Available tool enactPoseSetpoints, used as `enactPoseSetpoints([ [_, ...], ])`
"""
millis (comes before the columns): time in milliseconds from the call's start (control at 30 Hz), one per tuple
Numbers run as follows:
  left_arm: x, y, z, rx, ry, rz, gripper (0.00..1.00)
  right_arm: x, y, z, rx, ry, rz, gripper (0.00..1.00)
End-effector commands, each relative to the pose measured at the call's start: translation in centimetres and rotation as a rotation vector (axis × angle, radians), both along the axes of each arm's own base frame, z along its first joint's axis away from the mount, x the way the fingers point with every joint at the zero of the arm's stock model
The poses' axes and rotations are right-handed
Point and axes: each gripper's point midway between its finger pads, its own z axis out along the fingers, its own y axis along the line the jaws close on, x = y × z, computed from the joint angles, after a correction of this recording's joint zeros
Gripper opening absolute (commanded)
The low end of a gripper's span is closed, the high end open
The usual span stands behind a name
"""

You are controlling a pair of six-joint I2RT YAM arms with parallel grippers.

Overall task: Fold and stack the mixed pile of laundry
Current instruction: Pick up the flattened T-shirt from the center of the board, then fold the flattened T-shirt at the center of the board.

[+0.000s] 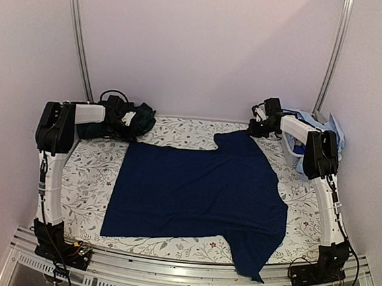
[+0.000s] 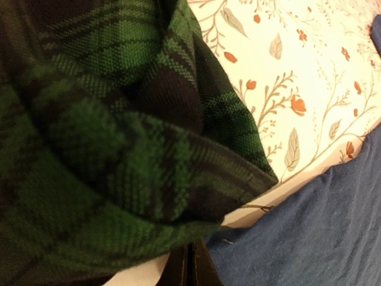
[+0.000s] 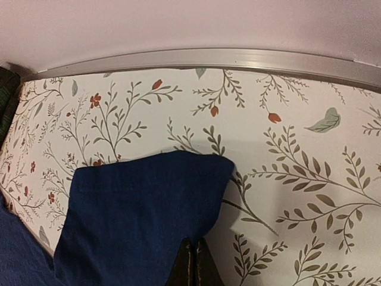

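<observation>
A navy T-shirt [image 1: 194,189] lies spread flat across the floral sheet [image 1: 89,175], one sleeve hanging over the front edge. At the back left is a bunched dark green plaid piece [image 1: 138,119]. My left gripper [image 1: 126,123] is in front of it, and in the left wrist view the plaid piece [image 2: 119,131] lies beyond the left gripper [image 2: 189,253], whose fingers are pressed together. My right gripper [image 1: 255,128] is at the back right, shut on the T-shirt's far sleeve. In the right wrist view the sleeve [image 3: 137,220] stands slightly off the sheet at the right gripper [image 3: 194,243].
Light blue garments [image 1: 324,127] are heaped at the back right behind the right arm. A metal rail [image 3: 208,58] runs along the table's far edge under the wall. Navy cloth [image 2: 309,232] lies just right of the left fingers.
</observation>
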Motion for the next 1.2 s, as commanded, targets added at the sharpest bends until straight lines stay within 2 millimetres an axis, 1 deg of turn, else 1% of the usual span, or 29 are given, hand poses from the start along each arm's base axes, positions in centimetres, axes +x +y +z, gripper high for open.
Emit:
enactPoseSetpoints([
  [0, 0.8, -0.5, 4.0, -0.014, -0.098, -0.005, 0.00, 0.3, 0.3, 6.9, 0.070, -0.094, 0.009, 0.00],
  [67, 0.7, -0.3, 4.4, -0.005, -0.113, -0.001, 0.00, 0.0, 0.4, 7.4, 0.072, -0.096, 0.012, 0.00],
  [200, 0.2, -0.2, 5.3, -0.001, -0.149, -0.012, 0.00, -0.9, 0.3, 7.8, 0.075, -0.086, 0.021, 0.00],
  [233, 0.1, -0.3, 5.9, -0.005, -0.167, -0.018, 0.00, -1.2, 0.3, 7.7, 0.075, -0.078, 0.025, 0.00],
  [267, -0.2, -0.4, 5.9, -0.007, -0.170, -0.026, 0.00, -1.4, 0.3, 7.8, 0.077, -0.076, 0.027, 0.00],
  [367, -0.9, -0.3, 7.0, -0.007, -0.205, -0.032, 0.00, -2.6, 0.3, 8.3, 0.082, -0.065, 0.036, 0.00],
  [400, -1.1, -0.2, 7.1, -0.001, -0.206, -0.030, 0.00, -2.9, 0.3, 9.0, 0.082, -0.071, 0.039, 0.00],
  [433, -1.3, 0.0, 7.3, 0.003, -0.211, -0.028, 0.00, -3.4, 0.2, 8.9, 0.079, -0.065, 0.041, 0.00],
  [500, -2.0, -0.1, 7.4, -0.004, -0.214, -0.038, 0.00, -4.5, 0.0, 9.3, 0.071, -0.063, 0.051, 0.00],
  [533, -2.6, -0.2, 7.2, -0.007, -0.207, -0.047, 0.00, -5.0, -0.1, 9.9, 0.071, -0.068, 0.054, 0.00],
  [600, -3.4, -0.3, 7.2, -0.010, -0.205, -0.061, 0.00, -6.2, -0.2, 10.1, 0.072, -0.059, 0.063, 0.00],
  [633, -3.8, -0.3, 7.2, -0.011, -0.205, -0.067, 0.00, -6.8, -0.2, 9.8, 0.075, -0.046, 0.069, 0.00],
  [667, -4.2, -0.3, 7.2, -0.010, -0.205, -0.078, 0.00, -7.5, -0.2, 10.3, 0.081, -0.045, 0.076, 0.00],
  [733, -5.0, -0.3, 7.5, -0.006, -0.207, -0.084, 0.00, -8.8, -0.1, 10.1, 0.084, -0.026, 0.088, 0.00],
  [767, -5.4, -0.2, 7.6, -0.002, -0.213, -0.087, 0.00, -9.5, -0.1, 10.5, 0.087, -0.027, 0.094, 0.00],
  [800, -5.8, -0.2, 7.7, 0.002, -0.217, -0.090, 0.00, -10.2, -0.1, 10.3, 0.086, -0.021, 0.099, 0.00],
  [867, -6.6, -0.1, 7.5, 0.015, -0.218, -0.095, 0.00, -11.5, 0.0, 10.9, 0.090, -0.023, 0.109, 0.00],
  [933, -7.5, -0.1, 6.8, 0.052, -0.204, -0.114, 0.00, -12.7, -0.1, 10.8, 0.095, -0.010, 0.117, 0.00],
  [967, -8.1, -0.1, 6.4, 0.068, -0.189, -0.127, 0.00, -13.5, -0.2, 10.2, 0.095, 0.009, 0.118, 0.00],
  [1033, -9.2, -0.1, 5.7, 0.095, -0.167, -0.147, 0.00, -14.7, -0.1, 10.5, 0.099, 0.014, 0.129, 0.00],
  [1167, -10.8, 0.1, 5.6, 0.129, -0.161, -0.151, 0.00, -17.3, 0.1, 10.3, 0.094, 0.043, 0.144, 0.00],
])
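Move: The left gripper already holds the T-shirt's far hem corner. The shirt's middle lies about 24 cm back and 34 cm right of it; the green plaid bundle is some 6 cm ahead and 8 cm left. The right gripper already holds the far sleeve's tip, with the shirt's middle roughly 32 cm back, 25 cm left and 4 cm below; the laundry basket stands 8 cm back and 25 cm to its right. Keep both grippers shut on the T-shirt's far side, raise them about 5 cm almost straight up, then draw them back over the shirt towards your base. Bring the right gripper faster, some 15 cm back while it climbs a little higher, and the left about 10 cm back at an even height, away from the plaid bundle. ##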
